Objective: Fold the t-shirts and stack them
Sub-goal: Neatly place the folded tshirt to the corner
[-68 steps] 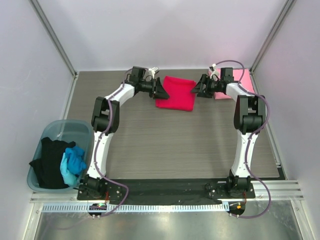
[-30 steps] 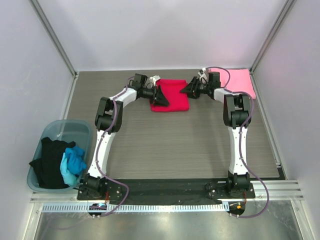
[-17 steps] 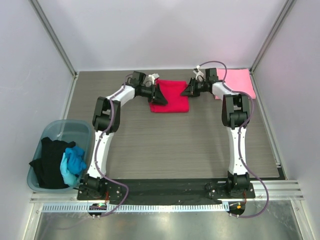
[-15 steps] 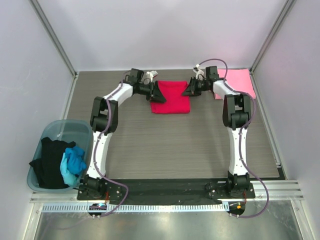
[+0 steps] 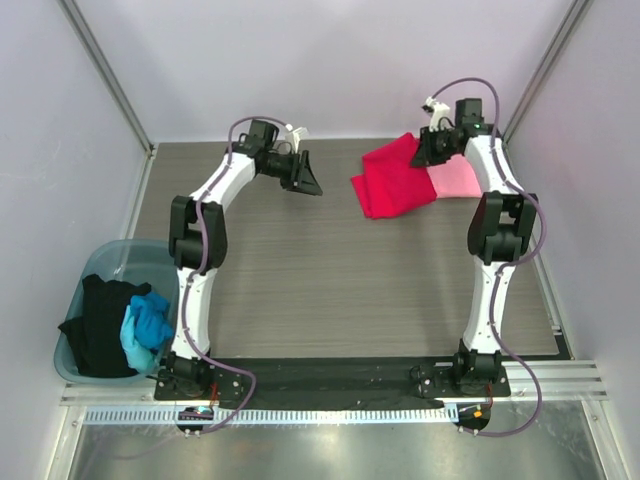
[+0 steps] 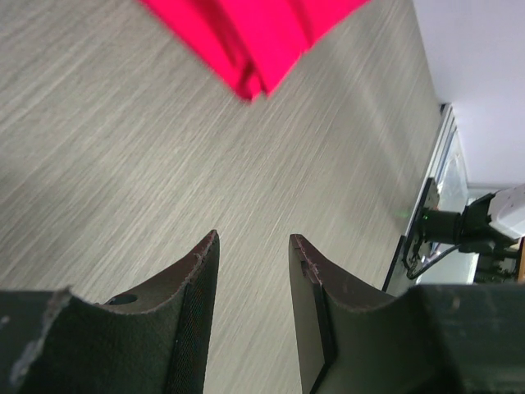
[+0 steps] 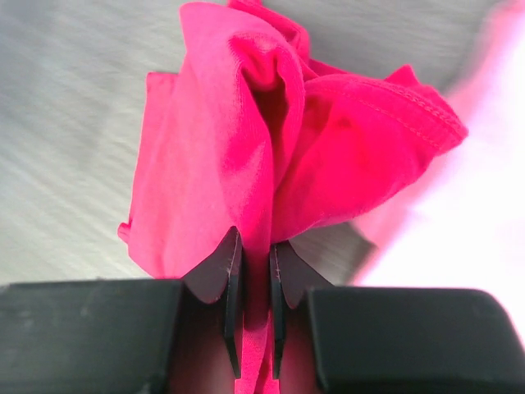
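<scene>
The folded crimson red t-shirt [image 5: 392, 181] hangs from my right gripper [image 5: 428, 152] at the back right, partly over the folded light pink t-shirt [image 5: 455, 178]. In the right wrist view the jaws are shut on a bunched fold of the red t-shirt [image 7: 246, 172], with the pink shirt [image 7: 484, 205] at the right. My left gripper [image 5: 306, 180] is open and empty, hovering over bare table left of the red shirt. In the left wrist view [image 6: 253, 240] a corner of the red shirt [image 6: 254, 41] shows ahead.
A teal bin [image 5: 75, 360] at the near left holds a black t-shirt [image 5: 100, 325] and a bright blue t-shirt [image 5: 147, 328]. Walls enclose the table at the back and both sides. A black rail [image 5: 330, 378] runs along the near edge.
My left gripper let go of the red shirt and drew back left. My right gripper lifted the red shirt and carried it right, onto the edge of the pink shirt.
</scene>
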You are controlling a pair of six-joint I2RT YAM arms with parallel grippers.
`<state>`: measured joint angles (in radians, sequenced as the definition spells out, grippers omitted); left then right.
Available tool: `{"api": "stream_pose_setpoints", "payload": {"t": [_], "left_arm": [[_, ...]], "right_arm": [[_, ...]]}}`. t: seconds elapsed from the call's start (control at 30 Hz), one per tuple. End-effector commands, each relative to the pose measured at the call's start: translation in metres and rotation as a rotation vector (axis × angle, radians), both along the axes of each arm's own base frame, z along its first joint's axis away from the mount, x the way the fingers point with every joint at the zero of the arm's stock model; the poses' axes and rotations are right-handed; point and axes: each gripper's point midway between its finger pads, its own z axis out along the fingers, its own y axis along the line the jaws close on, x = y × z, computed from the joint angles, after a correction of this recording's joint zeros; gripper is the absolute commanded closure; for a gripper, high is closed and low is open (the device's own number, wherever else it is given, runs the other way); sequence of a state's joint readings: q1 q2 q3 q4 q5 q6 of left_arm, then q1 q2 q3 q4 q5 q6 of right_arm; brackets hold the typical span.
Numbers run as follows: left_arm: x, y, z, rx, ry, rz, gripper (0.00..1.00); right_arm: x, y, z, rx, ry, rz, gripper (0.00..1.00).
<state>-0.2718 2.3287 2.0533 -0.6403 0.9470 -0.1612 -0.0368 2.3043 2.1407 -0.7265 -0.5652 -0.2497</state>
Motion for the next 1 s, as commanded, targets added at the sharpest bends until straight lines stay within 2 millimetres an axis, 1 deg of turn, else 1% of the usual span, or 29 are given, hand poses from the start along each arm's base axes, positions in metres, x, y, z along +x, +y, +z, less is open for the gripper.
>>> {"api": "stream_pose_setpoints", "payload": {"t": [0.0, 0.17, 0.33, 0.37, 0.4, 0.47, 0.5, 0.57, 0.6, 0.73, 0.8, 0.93, 0.97], "left_arm": [[-0.003, -0.006, 0.002, 0.027, -0.045, -0.035, 0.59], [-0.004, -0.002, -0.007, 0.059, -0.043, -0.036, 0.59], [-0.004, -0.003, -0.014, 0.070, -0.039, -0.041, 0.59], [-0.003, -0.003, -0.015, 0.075, -0.040, -0.040, 0.59], [-0.003, -0.004, -0.016, 0.078, -0.040, -0.042, 0.59], [-0.004, -0.005, -0.018, 0.083, -0.042, -0.045, 0.59], [-0.004, -0.006, -0.018, 0.084, -0.044, -0.047, 0.59], [-0.005, -0.007, -0.018, 0.084, -0.043, -0.050, 0.59], [-0.006, -0.009, -0.021, 0.086, -0.039, -0.054, 0.59], [-0.008, -0.012, -0.022, 0.086, -0.035, -0.062, 0.59], [-0.009, -0.014, -0.023, 0.087, -0.032, -0.064, 0.59], [-0.009, -0.014, -0.025, 0.090, -0.030, -0.064, 0.58], [-0.009, -0.015, -0.025, 0.091, -0.032, -0.065, 0.58]], "right_arm": [[0.016, -0.030, 0.041, -0.100, -0.128, -0.029, 0.99], [0.028, -0.051, 0.058, -0.145, -0.192, -0.059, 0.99], [0.043, -0.071, 0.084, -0.163, -0.264, -0.101, 0.99], [0.047, -0.073, 0.094, -0.165, -0.289, -0.108, 0.99], [0.048, -0.079, 0.095, -0.164, -0.290, -0.119, 0.99], [0.050, -0.084, 0.105, -0.159, -0.310, -0.137, 0.99], [0.051, -0.092, 0.105, -0.159, -0.310, -0.151, 0.99], [0.052, -0.100, 0.107, -0.164, -0.316, -0.170, 0.99], [0.052, -0.109, 0.107, -0.169, -0.314, -0.183, 0.99], [0.051, -0.122, 0.107, -0.178, -0.315, -0.203, 0.99], [0.051, -0.127, 0.111, -0.187, -0.326, -0.208, 0.99], [0.054, -0.140, 0.105, -0.220, -0.326, -0.224, 0.99], [0.057, -0.146, 0.102, -0.225, -0.327, -0.235, 0.99]]}}
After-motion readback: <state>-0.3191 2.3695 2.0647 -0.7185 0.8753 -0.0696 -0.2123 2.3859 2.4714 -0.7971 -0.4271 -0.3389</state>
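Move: The pink folded t-shirt that the held red t-shirt is being taken to lies with its middle roughly 16 cm to the right of the right hand, 3 cm farther out and 10 cm below. The table's far right corner is about 14 cm ahead and 28 cm to the right of that hand. From the left hand, which holds nothing, the pink t-shirt lies about 51 cm to the right, 12 cm ahead and some 11 cm below. With its fingers still shut on the bunched edge of the red t-shirt, the right hand carries it about 13 cm to the right and over the pink folded t-shirt, climbing some 7 cm and reaching about 4 cm forward on the way, then going on rightward while sinking about a centimetre. Its wrist swings some 10 degrees clockwise and tips the fingertips up by about as much, while the left hand, part open and empty, sinks about 3 cm over bare table. ##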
